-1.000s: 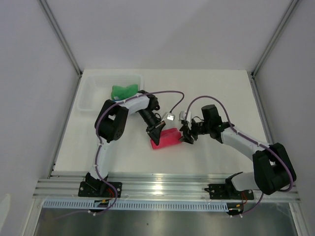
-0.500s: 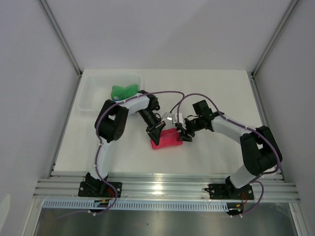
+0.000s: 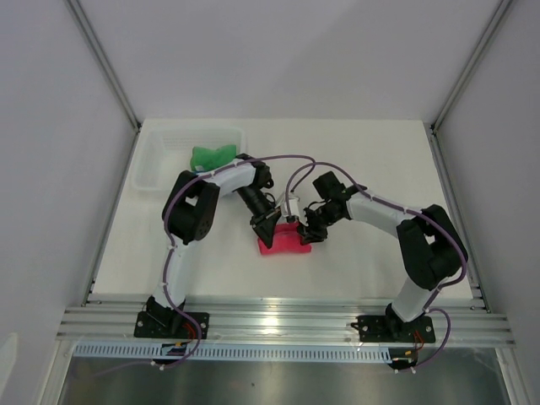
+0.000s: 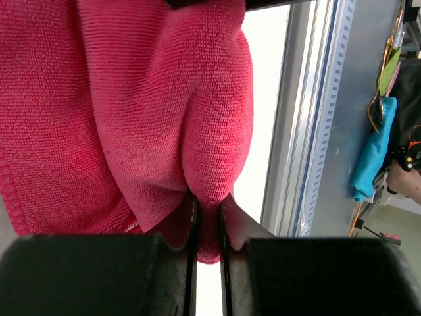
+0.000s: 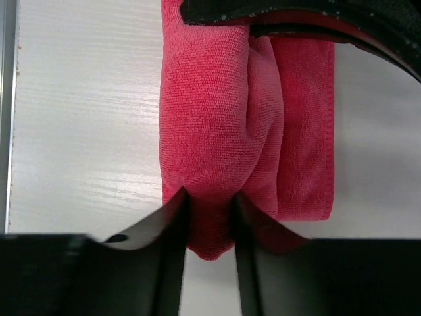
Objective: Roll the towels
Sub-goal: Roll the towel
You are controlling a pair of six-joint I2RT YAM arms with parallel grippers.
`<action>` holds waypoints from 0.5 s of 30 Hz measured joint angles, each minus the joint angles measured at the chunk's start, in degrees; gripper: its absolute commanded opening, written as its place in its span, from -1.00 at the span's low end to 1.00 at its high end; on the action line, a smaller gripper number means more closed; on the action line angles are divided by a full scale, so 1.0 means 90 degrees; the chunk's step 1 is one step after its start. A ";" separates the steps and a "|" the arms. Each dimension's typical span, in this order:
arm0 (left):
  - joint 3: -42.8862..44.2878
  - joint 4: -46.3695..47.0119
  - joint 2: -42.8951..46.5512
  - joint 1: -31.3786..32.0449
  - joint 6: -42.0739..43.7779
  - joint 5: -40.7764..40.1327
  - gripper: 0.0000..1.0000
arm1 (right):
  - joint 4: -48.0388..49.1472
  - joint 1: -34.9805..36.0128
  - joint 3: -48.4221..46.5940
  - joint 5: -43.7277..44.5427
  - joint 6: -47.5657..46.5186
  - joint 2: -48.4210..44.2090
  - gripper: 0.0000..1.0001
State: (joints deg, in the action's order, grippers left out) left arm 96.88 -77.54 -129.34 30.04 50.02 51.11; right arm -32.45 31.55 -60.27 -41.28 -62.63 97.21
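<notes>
The pink towel [image 3: 283, 243] lies folded into a thick roll in the middle of the table, held at both ends. My left gripper [image 3: 268, 224] is shut on its left end; the left wrist view shows a fold of the pink towel [image 4: 131, 99] pinched between the left gripper's [image 4: 207, 205] nearly closed fingers. My right gripper [image 3: 306, 229] is shut on the right end. In the right wrist view the towel [image 5: 210, 99] bulges between the right gripper's [image 5: 209, 201] fingers. A green towel [image 3: 211, 156] lies in the basket.
A white plastic basket [image 3: 156, 160] stands at the back left of the table, with the green towel lying inside its right half. The aluminium rail [image 3: 287, 321] with both arm bases runs along the near edge. Grey walls close in the sides.
My right gripper has moved left onto the pink towel's right end and closed on it. The left gripper has stayed pinched on the other end.
</notes>
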 measured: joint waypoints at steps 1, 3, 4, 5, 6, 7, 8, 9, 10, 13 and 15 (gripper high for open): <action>0.0000 -0.0002 0.0000 -0.0007 0.0000 0.0000 -0.71 | -0.0066 0.0036 -0.0083 0.0058 0.0087 0.0063 -0.74; 0.0000 -0.0002 0.0000 -0.0015 0.0007 -0.0005 -0.59 | -0.0112 0.0083 -0.0109 0.0136 0.0245 0.0083 -0.99; -0.0002 0.0000 0.0000 -0.0017 0.0022 -0.0010 -0.55 | -0.0141 0.0095 -0.0112 0.0148 0.0333 0.0080 -1.00; -0.0002 -0.0002 0.0000 -0.0019 0.0041 -0.0017 -0.50 | -0.0175 0.0104 -0.0117 0.0151 0.0440 0.0080 -1.00; -0.0002 -0.0005 0.0000 -0.0019 0.0066 -0.0015 -0.38 | -0.0204 0.0107 -0.0119 0.0146 0.0546 0.0080 -1.00; -0.0022 0.0005 0.0000 -0.0019 0.0097 -0.0012 -0.32 | -0.0253 0.0107 -0.0131 0.0124 0.0661 0.0080 -1.00; -0.0044 -0.0002 0.0005 -0.0022 0.0121 -0.0005 -0.26 | -0.0289 0.0107 -0.0143 0.0102 0.0755 0.0080 -1.00; -0.0083 0.0000 0.0015 -0.0024 0.0134 0.0007 -0.19 | -0.0345 0.0107 -0.0155 0.0068 0.0889 0.0080 -1.00; -0.0131 0.0005 0.0041 -0.0027 0.0160 0.0032 -0.17 | -0.0401 0.0109 -0.0170 0.0027 0.1032 0.0080 -1.00; -0.0352 0.0012 0.0226 -0.0036 0.0192 0.0092 -0.10 | -0.0595 0.0112 -0.0211 -0.0107 0.1443 0.0080 -1.00; -0.0483 0.0012 0.0374 -0.0046 0.0228 0.0160 -0.07 | -0.0714 0.0095 -0.0214 -0.0255 0.1685 0.0083 -1.00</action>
State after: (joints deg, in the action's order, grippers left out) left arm 92.53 -77.43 -125.97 29.63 52.07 52.56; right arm -38.87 32.40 -62.19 -43.57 -47.46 97.95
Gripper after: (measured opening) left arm 0.452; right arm 0.052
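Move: The half-rolled red towel lies between the hands: its middle is about 6 cm to the right hand's left, level fore and aft and a centimetre lower, with its right end between the open right fingers. From the left hand, still nearly shut on the left end, that middle is some 5 cm right and 1 cm ahead. The green towel in the bin lies roughly 25 cm ahead and 16 cm left of the left hand. Right fingers pinch the red towel's right end and pull back about 3 cm while left fingers open. ##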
